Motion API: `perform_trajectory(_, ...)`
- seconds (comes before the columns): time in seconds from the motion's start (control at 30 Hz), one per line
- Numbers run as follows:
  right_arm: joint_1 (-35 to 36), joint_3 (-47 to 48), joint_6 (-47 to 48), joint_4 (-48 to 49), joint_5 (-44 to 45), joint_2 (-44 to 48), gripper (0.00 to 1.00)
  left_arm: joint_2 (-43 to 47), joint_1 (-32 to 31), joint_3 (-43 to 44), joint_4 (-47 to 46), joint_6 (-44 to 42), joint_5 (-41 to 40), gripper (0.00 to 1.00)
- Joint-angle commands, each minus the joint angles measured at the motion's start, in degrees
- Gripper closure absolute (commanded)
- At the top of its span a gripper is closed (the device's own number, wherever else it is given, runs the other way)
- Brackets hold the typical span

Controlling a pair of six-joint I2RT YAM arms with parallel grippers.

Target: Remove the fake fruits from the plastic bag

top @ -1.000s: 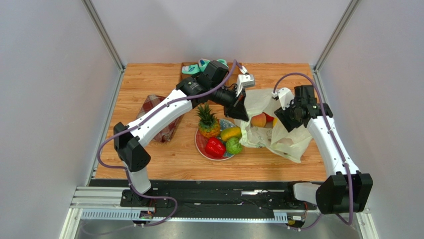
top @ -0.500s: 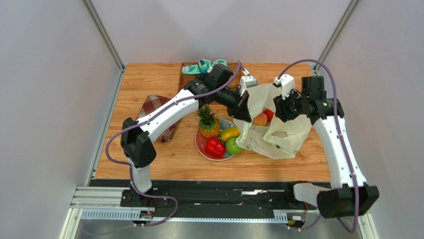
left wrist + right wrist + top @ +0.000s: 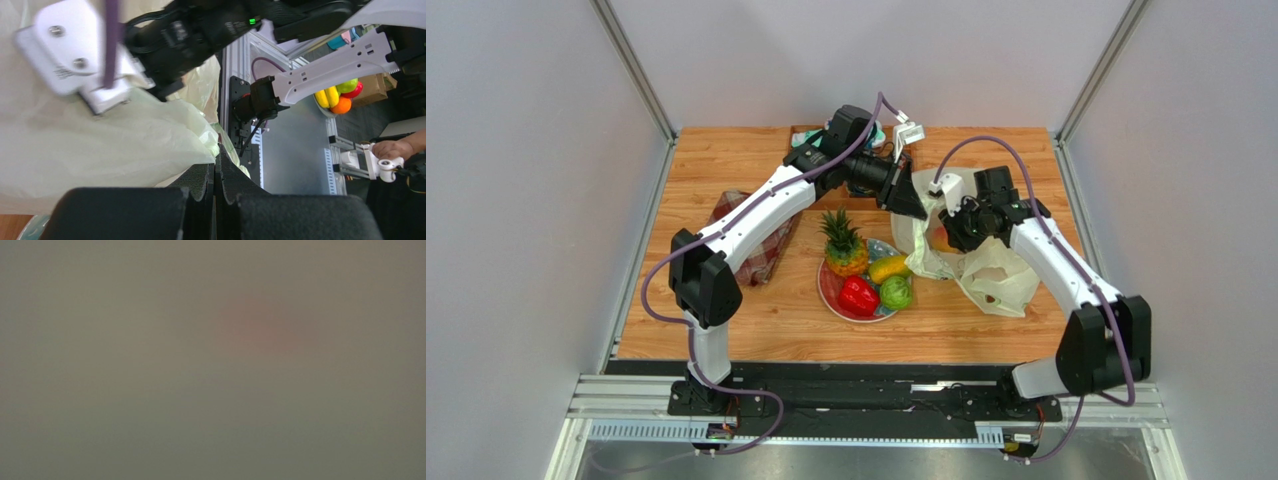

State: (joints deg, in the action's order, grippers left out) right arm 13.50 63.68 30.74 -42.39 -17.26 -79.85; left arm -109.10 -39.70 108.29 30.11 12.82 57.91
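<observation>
The plastic bag (image 3: 998, 276) lies crumpled to the right of the plate, its mouth lifted. My left gripper (image 3: 915, 205) is shut on the bag's upper rim; in the left wrist view the film (image 3: 100, 145) is pinched between the shut jaws of that gripper (image 3: 216, 162). My right gripper (image 3: 951, 230) reaches into the bag's mouth, its fingers hidden by the film. A peach (image 3: 939, 241) shows just beside it inside the bag. The right wrist view is a grey blur with one reddish blotch (image 3: 265, 330). A pineapple (image 3: 844, 242), mango (image 3: 888, 268), red pepper (image 3: 858, 296) and green piece (image 3: 896, 292) sit on the plate (image 3: 828, 290).
A red-and-white plaid cloth (image 3: 748, 232) lies left of the plate, partly under the left arm. Teal socks (image 3: 879, 130) peek out behind the left wrist at the table's far edge. Grey walls close in the table (image 3: 716, 165) on three sides.
My right arm has swung left and down, pushing its gripper into the bag's mouth. The left gripper has drawn the bag's rim slightly back. The small red fruit no longer shows.
</observation>
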Motion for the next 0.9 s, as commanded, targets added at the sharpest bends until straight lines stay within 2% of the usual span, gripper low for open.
perform_trajectory(0.0, 0.7, 3.4, -2.2, 11.6, 4.2, -5.9, 0.78, 0.8, -0.2, -0.3, -3.2, 1.0, 3.1, 1.0)
perform_trajectory(0.1, 0.6, 3.4, -1.4, 14.9, 17.5, -9.8, 0.78, 1.1, -0.3, -0.3, -3.0, 0.3, 3.0, 1.0)
perform_trajectory(0.2, -1.9, 3.0, -0.5, 15.1, 25.5, -10.6, 0.79, 0.9, -0.2, 0.2, -2.5, -0.3, 2.9, 1.0)
perform_trajectory(0.37, -7.5, 2.8, -1.9, 14.0, 27.9, -9.0, 0.78, 0.5, -0.2, 0.4, -2.1, -1.0, 2.8, 1.0)
perform_trajectory(0.43, -8.2, 2.5, -2.2, 13.9, 28.2, -8.5, 0.7, 0.0, -0.2, 0.7, -2.0, -1.0, 2.8, 1.0)
perform_trajectory(0.47, -8.7, 2.4, -2.4, 13.7, 27.5, -8.4, 0.61, -0.1, -0.2, 0.8, -2.0, -1.0, 2.9, 1.0)
perform_trajectory(0.5, -8.8, 2.4, -3.2, 13.4, 26.5, -8.6, 0.45, -0.3, -0.2, 0.8, -2.2, -0.6, 2.9, 1.0)
perform_trajectory(0.57, -8.8, 3.0, -4.0, 12.9, 24.6, -9.6, 0.34, -1.0, -0.2, 1.3, -2.2, -0.3, 3.2, 1.0)
perform_trajectory(0.6, -8.8, 3.5, -5.9, 12.6, 23.6, -11.2, 0.26, -1.4, -0.3, 1.6, -2.2, -0.3, 3.2, 1.0)
perform_trajectory(0.67, -8.8, 5.0, -7.6, 12.5, 22.1, -12.9, 0.2, -2.2, -0.3, 1.9, -2.2, -0.2, 3.1, 1.0)
perform_trajectory(0.87, -9.2, 9.4, -11.5, 12.2, 20.2, -19.8, 0.17, -3.5, -0.2, 1.7, -2.2, 0.2, 3.2, 1.0)
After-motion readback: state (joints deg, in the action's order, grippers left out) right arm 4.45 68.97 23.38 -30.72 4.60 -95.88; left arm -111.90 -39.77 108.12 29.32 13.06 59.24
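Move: Down inside the bag's mouth, the yellow fruit lies about 7 cm to the right of the right hand, 4 cm ahead and 8 cm lower. At that same depth the peach sits some 3 cm ahead and 3 cm left of this hand, and the red fruit about 5 cm ahead and 3 cm right. From the left hand, which holds the bag's rim up high, the yellow fruit is about 19 cm right, 8 cm ahead and 25 cm below. Driving forward and a little down at the bag's mouth, the right hand then swings right about 12 cm along the inside of the bag, towards the yellow fruit, turning clockwise some 25 degrees. Its nearly shut fingers spread wide near the end of the swing, and it edges forward and down again. The left fingers keep their pinch on the bag rim, holding still before sinking about 2 cm. ##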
